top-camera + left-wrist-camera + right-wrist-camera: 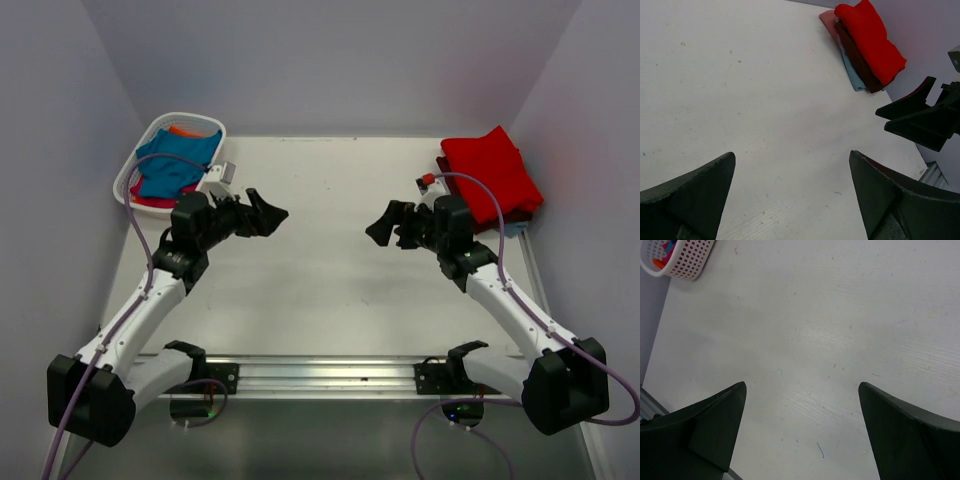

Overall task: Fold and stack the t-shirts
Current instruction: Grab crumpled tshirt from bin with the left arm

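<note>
A teal blue t-shirt (175, 160) lies crumpled on top in the white lattice basket (128, 172) at the back left, with orange (186, 131) and red cloth showing under it. A stack of folded t-shirts sits at the back right: red (492, 170) on top, maroon (858, 59) and light blue (852, 75) below. My left gripper (265, 213) is open and empty above the bare table, right of the basket. My right gripper (385, 224) is open and empty, left of the stack. The two grippers face each other.
The white table (320, 270) lies between the grippers. Grey walls close in the left, back and right sides. A metal rail (320, 375) runs along the near edge by the arm bases. The basket also shows in the right wrist view (682, 262).
</note>
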You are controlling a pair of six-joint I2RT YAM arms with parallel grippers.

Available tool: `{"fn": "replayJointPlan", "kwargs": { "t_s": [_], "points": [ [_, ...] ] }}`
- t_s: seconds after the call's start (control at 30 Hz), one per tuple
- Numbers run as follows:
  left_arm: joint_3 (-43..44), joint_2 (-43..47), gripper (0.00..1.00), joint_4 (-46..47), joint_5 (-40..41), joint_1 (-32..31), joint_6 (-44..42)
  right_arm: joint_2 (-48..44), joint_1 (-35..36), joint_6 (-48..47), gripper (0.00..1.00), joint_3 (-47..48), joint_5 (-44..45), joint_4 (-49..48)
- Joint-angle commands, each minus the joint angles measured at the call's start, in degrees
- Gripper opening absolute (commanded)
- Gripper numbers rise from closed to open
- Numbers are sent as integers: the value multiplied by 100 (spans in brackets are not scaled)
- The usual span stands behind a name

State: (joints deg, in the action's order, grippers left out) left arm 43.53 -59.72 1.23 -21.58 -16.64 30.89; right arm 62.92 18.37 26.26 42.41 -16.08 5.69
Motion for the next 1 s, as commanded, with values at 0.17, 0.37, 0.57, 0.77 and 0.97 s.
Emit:
{"fn": "replayJointPlan", "kwargs": {
  "t_s": [0.17,0.37,0.57,0.77,0.97],
  "points": [
    [77,163,100,281,84,-23,92,-51,26,-104,99,215,-150,-86],
    [68,180,100,237,137,-23,101,-60,26,-104,99,215,-211,-60],
    [322,93,100,97,812,-14,-57,-43,26,-104,99,215,-317,-86],
    [2560,-1644,100,-1308,2790,484,-110,-25,26,54,99,197,-607,-314],
    [5412,-4177,99,-2347,3722,1593,-145,-148,26,301,99,74,-897,-701]
  ]
}}
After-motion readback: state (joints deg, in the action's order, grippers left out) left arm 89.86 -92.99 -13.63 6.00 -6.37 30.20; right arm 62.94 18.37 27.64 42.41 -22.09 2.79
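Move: Beyond the left hand and well to its left, the teal t-shirt lies on top of the pile in the white bin, about 20 cm ahead, 25 cm left and 14 cm below. The bin's middle is some 19 cm ahead, 27 cm left and 18 cm down. The orange cloth at the far rim is about 27 cm ahead and 23 cm left, the red one at the near side 13 cm ahead and 26 cm left. From the right hand the teal t-shirt lies roughly 20 cm ahead and 50 cm left, somewhat lower. After barely stirring at first, the left arm sweeps with gathering speed forward about 20 cm, some 12 cm to the left and 8 cm up, towards the teal t-shirt and high above the bin's level. The hand swings nearly 40 degrees counter-clockwise, so the fingers end pointing roughly straight ahead, still wide open and touching nothing. ##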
